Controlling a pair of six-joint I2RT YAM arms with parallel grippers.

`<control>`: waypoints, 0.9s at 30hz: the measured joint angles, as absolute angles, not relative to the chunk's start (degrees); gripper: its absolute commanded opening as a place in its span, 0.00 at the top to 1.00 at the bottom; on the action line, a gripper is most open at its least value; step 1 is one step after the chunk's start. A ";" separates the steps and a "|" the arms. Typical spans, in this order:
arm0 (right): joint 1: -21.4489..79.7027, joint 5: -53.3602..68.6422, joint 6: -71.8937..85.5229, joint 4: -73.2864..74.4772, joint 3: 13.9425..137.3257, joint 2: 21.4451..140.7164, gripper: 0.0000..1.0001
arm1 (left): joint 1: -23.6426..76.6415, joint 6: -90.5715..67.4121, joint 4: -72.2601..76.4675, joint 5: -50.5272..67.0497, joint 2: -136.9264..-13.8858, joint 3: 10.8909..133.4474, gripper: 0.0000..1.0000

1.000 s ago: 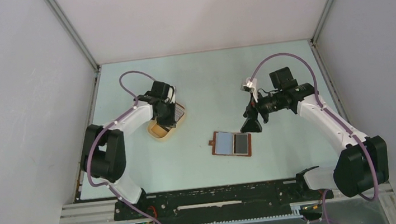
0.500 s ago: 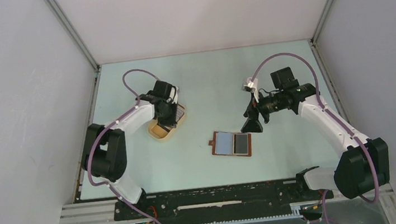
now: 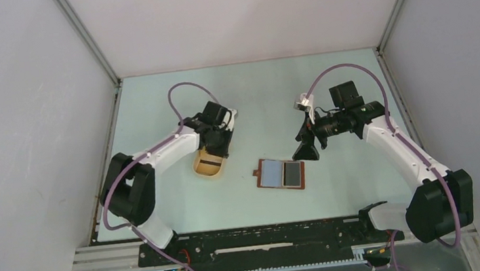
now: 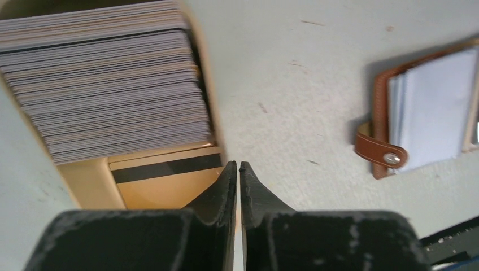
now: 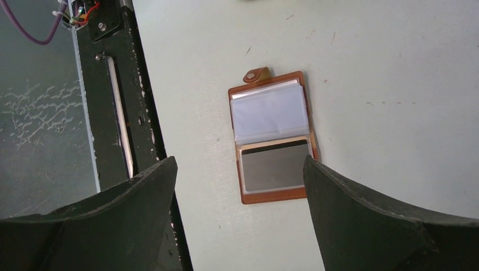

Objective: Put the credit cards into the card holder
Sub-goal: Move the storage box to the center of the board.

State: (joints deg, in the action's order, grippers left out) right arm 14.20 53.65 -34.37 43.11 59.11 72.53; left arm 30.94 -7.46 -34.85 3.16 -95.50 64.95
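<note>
The credit cards (image 4: 107, 84) stand edge-on as a striped row in a tan tray (image 3: 208, 166). One orange card with a dark stripe (image 4: 164, 183) lies flat on the tray floor. My left gripper (image 4: 238, 165) is shut on the tray's right rim (image 4: 206, 101), and in the top view the left gripper (image 3: 219, 144) hides the cards. The card holder (image 3: 281, 174) lies open and flat, strap tab to its left. Seen from the right wrist, the card holder (image 5: 274, 138) has a grey card in one pocket. My right gripper (image 5: 238, 161) hangs open above it, empty.
The black base rail (image 3: 269, 238) runs along the table's near edge, and in the right wrist view the rail (image 5: 113, 113) lies close beside the holder. Grey enclosure walls (image 3: 32, 132) stand on both sides and at the back.
The left gripper closed on the tray rim and swung right and nearer, dragging and turning the tray toward the card holder. The right arm stayed still.
</note>
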 measured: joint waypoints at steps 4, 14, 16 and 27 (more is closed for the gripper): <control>14.15 53.91 -34.39 43.13 59.11 72.31 0.09 | 33.71 -7.53 -34.06 4.91 -94.30 64.45 0.91; 13.87 54.15 -34.41 43.55 59.11 72.07 0.09 | 36.12 -9.47 -32.80 5.08 -91.26 60.75 0.67; 13.85 54.15 -34.44 43.55 59.11 72.07 0.09 | 36.12 -10.07 -32.42 3.62 -88.73 60.45 0.53; 13.82 54.15 -34.44 43.83 59.11 72.07 0.08 | 36.07 -11.53 -33.71 -8.08 -90.72 63.92 0.45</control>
State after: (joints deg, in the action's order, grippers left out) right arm 13.82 54.15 -34.44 43.83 59.11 72.07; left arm 36.07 -11.53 -33.71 -8.08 -90.72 63.92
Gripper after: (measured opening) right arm 0.914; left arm 0.624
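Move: The storage box's middle lies about 4 cm to the left hand's left, 2 cm ahead and some 3 cm below it; the nearly shut fingers are beside its right wall, level with the dark strip near the box's near end. The card holder lies open about 15 cm to this hand's right and 7 cm back, some 4 cm lower. From the right hand the box is roughly 23 cm left, 5 cm ahead and 15 cm below. The left hand, fingers still nearly shut, slides about 3 cm right and 3 cm back, away from the storage box's middle, then turns round and rises some 5 cm as it comes forward and left and spreads its fingers to a bit over half open. Its fingertips swing forward by roughly 10 degrees on the rise, and it then sinks about 3 cm, ending above its starting place with one finger on each side of the box's right wall as seen from the wrist, not yet gripping it. ##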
